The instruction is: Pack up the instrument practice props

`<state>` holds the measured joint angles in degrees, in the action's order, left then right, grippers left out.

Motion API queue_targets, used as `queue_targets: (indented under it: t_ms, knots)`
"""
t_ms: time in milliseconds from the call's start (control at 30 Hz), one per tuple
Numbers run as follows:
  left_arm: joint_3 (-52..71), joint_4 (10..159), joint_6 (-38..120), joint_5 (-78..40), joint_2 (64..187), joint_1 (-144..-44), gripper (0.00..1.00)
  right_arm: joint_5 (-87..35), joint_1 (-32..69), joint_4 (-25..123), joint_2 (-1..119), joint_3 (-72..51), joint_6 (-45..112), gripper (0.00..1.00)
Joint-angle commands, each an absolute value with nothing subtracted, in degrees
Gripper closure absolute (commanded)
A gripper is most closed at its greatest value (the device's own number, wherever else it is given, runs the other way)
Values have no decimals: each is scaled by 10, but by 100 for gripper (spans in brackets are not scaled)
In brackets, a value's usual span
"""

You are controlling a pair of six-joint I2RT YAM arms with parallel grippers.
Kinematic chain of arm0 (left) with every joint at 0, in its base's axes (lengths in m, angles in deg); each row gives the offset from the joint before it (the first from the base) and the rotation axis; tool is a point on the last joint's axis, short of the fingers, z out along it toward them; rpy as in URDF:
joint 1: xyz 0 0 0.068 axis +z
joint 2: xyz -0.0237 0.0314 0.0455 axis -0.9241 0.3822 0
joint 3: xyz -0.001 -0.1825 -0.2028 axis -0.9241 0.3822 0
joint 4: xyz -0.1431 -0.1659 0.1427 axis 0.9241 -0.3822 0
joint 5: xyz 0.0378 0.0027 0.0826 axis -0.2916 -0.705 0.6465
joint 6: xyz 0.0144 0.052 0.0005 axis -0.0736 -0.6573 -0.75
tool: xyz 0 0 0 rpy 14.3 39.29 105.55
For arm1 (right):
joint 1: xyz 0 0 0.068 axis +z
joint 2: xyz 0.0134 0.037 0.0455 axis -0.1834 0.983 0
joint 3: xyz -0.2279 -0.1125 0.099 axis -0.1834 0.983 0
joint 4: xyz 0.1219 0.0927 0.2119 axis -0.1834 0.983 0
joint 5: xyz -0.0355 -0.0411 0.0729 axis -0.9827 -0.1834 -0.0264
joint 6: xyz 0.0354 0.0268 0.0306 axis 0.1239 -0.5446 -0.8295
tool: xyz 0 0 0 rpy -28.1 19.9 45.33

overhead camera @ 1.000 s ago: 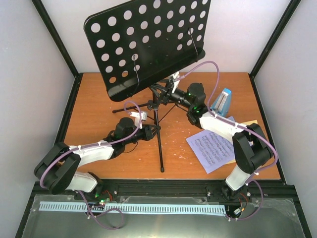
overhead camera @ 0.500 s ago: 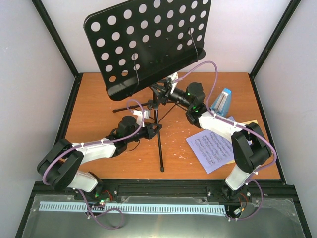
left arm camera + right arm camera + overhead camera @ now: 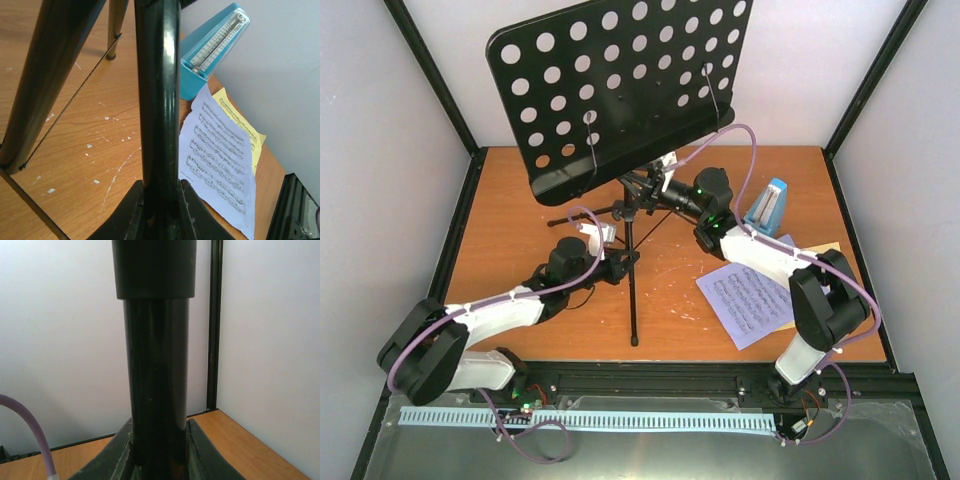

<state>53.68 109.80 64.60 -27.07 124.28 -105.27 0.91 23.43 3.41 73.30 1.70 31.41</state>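
The black music stand [image 3: 620, 90] stands mid-table, its round-holed desk tilted high over the tripod legs. My left gripper [image 3: 626, 262] is shut on the stand's near leg [image 3: 160, 100], one finger [image 3: 127, 210] on each side of it. My right gripper [image 3: 646, 188] is shut on the upper pole [image 3: 157, 365], just under the desk. The small blue metronome [image 3: 767, 208] with its clear cover [image 3: 215, 47] stands at the right. In front of it a lilac sheet-music page [image 3: 750, 300] lies on a yellow page [image 3: 247, 127].
Three tripod legs [image 3: 633, 320] spread over the wooden table [image 3: 520, 210]. White walls and black frame posts [image 3: 870, 80] close in the back and sides. A black rail [image 3: 650, 380] runs along the near edge between the arm bases.
Both grippers have closed onto the stand. The left arm has risen slightly, and the stand's near foot has shifted slightly left.
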Motion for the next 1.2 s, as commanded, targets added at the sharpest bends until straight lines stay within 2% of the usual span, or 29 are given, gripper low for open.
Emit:
queue_targets:
  t_ms: [0,167,500,833,1167]
  knots:
    - [523,1143,540,-242,1189,-1053,100,1,245,41,690,16,300,97]
    - [519,1145,519,-229,1163,-1053,100,-23,263,80,671,27,340,97]
    - [509,1179,518,-274,1143,-1053,100,-71,300,148,631,45,392,97]
    - [482,1182,498,-299,1130,-1053,100,-114,314,196,575,56,386,97]
    - [529,1225,484,-335,1152,-1053,100,-140,314,196,575,89,365,90]
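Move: Both hands already grip the instrument (music) stand: the left holds its near tripod leg, with the leg hub about 8 cm ahead, 1 cm left and 11 cm higher; the right holds the central shaft, with that hub about 4 cm back, 1 cm left and 8 cm below. From the left hand, the blue metronome stands about 10 cm ahead, 27 cm right and 8 cm lower, and the purple sheet lies roughly 11 cm back, 26 cm right and 16 cm lower. Keeping its fingers shut round the near leg, the left hand lifts it about 6 cm, tipping upward by just under 20 degrees and then easing back some 2 cm, so the leg folds up towards the central shaft. The right hand meanwhile keeps its grip on the shaft just under the thicker sleeve and draws it back towards the robot about 4 cm, sinking slightly while its fingers dip and turn clockwise by about 10 degrees each. ##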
